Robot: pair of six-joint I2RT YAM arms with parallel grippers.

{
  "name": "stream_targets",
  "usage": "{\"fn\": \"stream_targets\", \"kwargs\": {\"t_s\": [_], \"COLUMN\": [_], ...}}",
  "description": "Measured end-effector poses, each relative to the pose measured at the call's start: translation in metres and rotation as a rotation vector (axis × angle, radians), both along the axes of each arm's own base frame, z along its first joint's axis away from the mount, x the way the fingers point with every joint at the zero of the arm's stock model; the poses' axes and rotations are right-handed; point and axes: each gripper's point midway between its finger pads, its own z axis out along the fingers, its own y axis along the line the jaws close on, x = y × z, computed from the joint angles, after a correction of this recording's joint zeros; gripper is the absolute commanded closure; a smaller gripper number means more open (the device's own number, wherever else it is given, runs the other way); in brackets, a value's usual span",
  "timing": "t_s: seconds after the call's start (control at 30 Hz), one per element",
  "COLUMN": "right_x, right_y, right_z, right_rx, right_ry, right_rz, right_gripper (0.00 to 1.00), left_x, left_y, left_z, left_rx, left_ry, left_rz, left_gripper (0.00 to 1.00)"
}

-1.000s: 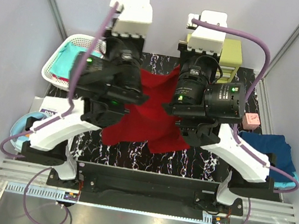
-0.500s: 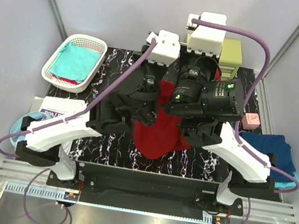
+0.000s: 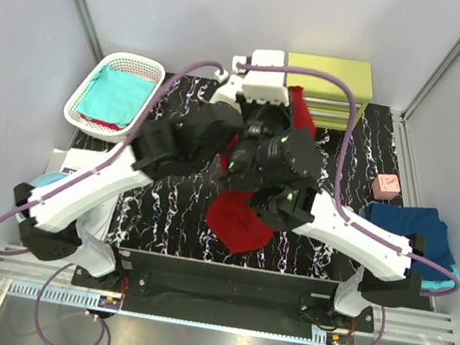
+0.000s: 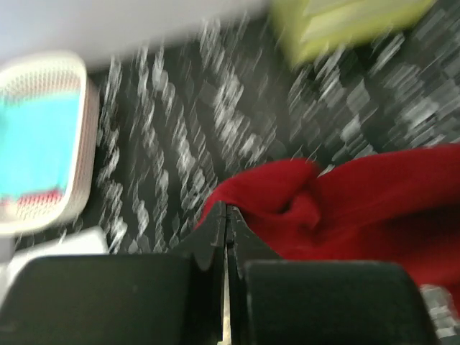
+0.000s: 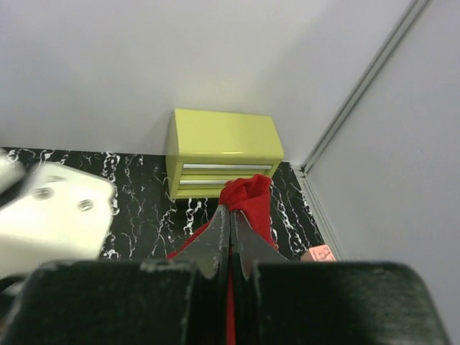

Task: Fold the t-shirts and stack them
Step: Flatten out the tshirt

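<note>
The dark red t-shirt (image 3: 240, 218) is drawn into a narrow bunch. It runs from the table's front middle up toward the yellow drawers. In the left wrist view my left gripper (image 4: 227, 208) is shut, with an edge of the red cloth (image 4: 338, 208) pinched at its tips. My right gripper (image 5: 230, 210) is also shut on a gathered corner of the t-shirt (image 5: 250, 192), close in front of the drawers. Both arms cross over the table's middle and hide much of the shirt. A teal t-shirt (image 3: 118, 95) lies in the basket. A navy t-shirt (image 3: 409, 227) lies at the right.
A white lattice basket (image 3: 79, 105) stands at the back left. A yellow drawer unit (image 3: 334, 71) sits at the back wall. A small pink block (image 3: 384, 186) lies near the right edge. A white packet (image 3: 83, 162) and a light blue item (image 3: 35, 190) sit at the left.
Both arms have swung toward the back middle and come close together. The red shirt, spread wide a second ago, is now gathered into a narrow bunch.
</note>
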Motion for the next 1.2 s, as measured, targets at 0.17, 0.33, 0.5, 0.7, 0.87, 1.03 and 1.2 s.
{"fn": "stream_targets", "kwargs": {"t_s": [0.17, 0.33, 0.5, 0.7, 0.87, 1.03, 1.2], "right_x": [-0.005, -0.008, -0.012, -0.015, -0.017, -0.021, -0.024], "right_y": [0.007, -0.007, -0.025, -0.045, -0.055, -0.062, -0.064], "right_z": [-0.015, -0.018, -0.01, -0.015, -0.027, -0.026, -0.016], "right_rx": [-0.015, -0.002, 0.037, 0.031, 0.009, -0.006, -0.015], "right_ry": [-0.006, -0.009, -0.02, -0.023, -0.022, -0.023, -0.019], "right_rz": [0.037, 0.038, 0.036, 0.032, 0.019, 0.018, 0.026], "right_gripper": [1.0, 1.0, 1.0, 1.0, 1.0, 1.0, 1.0], "left_x": [0.017, 0.027, 0.034, 0.048, 0.065, 0.086, 0.095], "left_y": [0.04, 0.093, 0.125, 0.146, 0.164, 0.163, 0.152], "left_z": [-0.119, -0.15, -0.138, -0.139, -0.146, -0.167, -0.187], "left_rx": [0.14, 0.069, -0.006, -0.046, -0.044, -0.042, -0.04], "left_ry": [0.304, 0.424, 0.397, 0.398, 0.406, 0.458, 0.509], "left_rz": [0.096, 0.238, 0.322, 0.384, 0.436, 0.45, 0.425], "left_gripper": [1.0, 1.0, 1.0, 1.0, 1.0, 1.0, 1.0]}}
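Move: On the table beside the laundry basket, a bare patch lies some 11 cm ahead, 17 cm left and 37 cm below the left hand, which already holds a corner of the red t-shirt. The basket is about 20 cm ahead of that hand and 37 cm left; the shirt's trailing hem is 10 cm back and 5 cm right. From the right hand, also gripping the shirt, the patch is 14 cm ahead, 27 cm left and 52 cm below; the yellow drawers are 30 cm ahead, 12 cm right. Swooping down some 15 cm almost at once while swinging left, the left hand then carries its pinched corner on left and forward towards the bare table by the basket and sinks a little more, its fingers tipping down about 30 degrees and turning counter-clockwise. The right hand keeps its pinch high up, easing roughly 6 cm right, away from the left. ##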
